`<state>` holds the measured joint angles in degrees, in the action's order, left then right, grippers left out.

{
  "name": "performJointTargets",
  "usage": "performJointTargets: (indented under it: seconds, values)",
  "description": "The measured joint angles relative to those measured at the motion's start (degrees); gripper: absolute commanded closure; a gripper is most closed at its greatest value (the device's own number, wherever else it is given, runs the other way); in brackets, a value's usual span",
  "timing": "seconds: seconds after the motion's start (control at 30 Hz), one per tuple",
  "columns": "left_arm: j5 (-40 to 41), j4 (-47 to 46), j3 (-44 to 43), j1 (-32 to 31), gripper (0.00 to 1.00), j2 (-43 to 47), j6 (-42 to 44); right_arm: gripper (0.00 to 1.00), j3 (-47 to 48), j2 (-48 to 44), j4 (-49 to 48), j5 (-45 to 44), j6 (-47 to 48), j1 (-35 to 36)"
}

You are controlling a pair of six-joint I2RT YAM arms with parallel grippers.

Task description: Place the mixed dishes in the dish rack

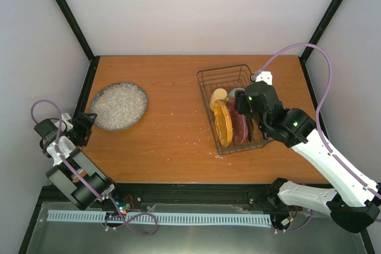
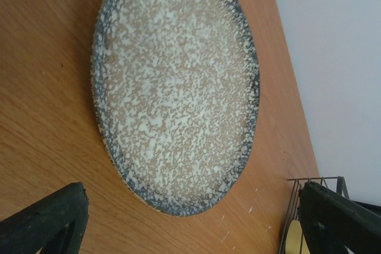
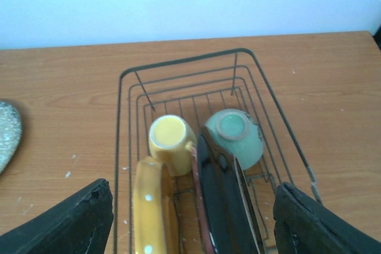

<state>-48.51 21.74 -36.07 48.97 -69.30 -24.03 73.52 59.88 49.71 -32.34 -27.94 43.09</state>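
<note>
The grey speckled plate [image 1: 119, 106] lies flat on the table at the left. My left gripper [image 1: 84, 127] hangs open just beside its near-left rim. In the left wrist view the plate [image 2: 175, 87] lies ahead of the wide-apart fingers [image 2: 53, 218], with nothing between them. The dish rack [image 1: 223, 69] stands at the right. It holds the upside-down yellow mug [image 3: 169, 141], the upside-down green bowl [image 3: 235, 135], the orange-yellow plate [image 3: 152, 212] on edge and the maroon plate [image 3: 223, 206] on edge. My right gripper [image 3: 193, 206] hovers open above the rack, holding nothing.
Black frame posts stand at the table's back corners and white walls close three sides. The rack's wire corner [image 2: 292, 206] shows at the lower right of the left wrist view. Bare wood [image 1: 172, 105] lies between plate and rack.
</note>
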Motion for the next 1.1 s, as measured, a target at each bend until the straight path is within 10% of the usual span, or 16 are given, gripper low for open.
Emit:
performJointTargets:
  seconds: [0.33, 1.1]
  values:
    - [1.0, -0.5, -3.7, 0.1, 0.26, -7.9, 2.4, 0.27, 1.6, 1.2, -4.1, 5.0, 2.3, 0.0]
    - [2.8, -2.6, -8.0, 0.1, 0.28, -23.0, 4.3, 0.27, 3.1, 3.4, -11.2, 11.4, 6.1, 0.0]
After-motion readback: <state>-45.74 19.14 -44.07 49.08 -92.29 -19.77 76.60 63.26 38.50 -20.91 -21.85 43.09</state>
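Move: The left hand, empty and open, is above the left rim of the speckled plate, whose middle lies about 10 cm to its right, 6 cm ahead and 11 cm below. From the empty right hand that plate is some 45 cm to the left, 6 cm ahead and 32 cm below; nearer it are the yellow plate, level and 4 cm left, and the yellow mug, 11 cm ahead and 5 cm left, both about 25 cm below. Down by some 7 cm goes the left hand beside the speckled plate's left rim, drifting outward to its left and a little forward, its fingers tipping further down and narrowing by about a quarter but staying open. Meanwhile the right hand, open and empty, swings left and upwards above the loaded rack, towards the speckled plate's side, turning about 15 degrees counter-clockwise. ##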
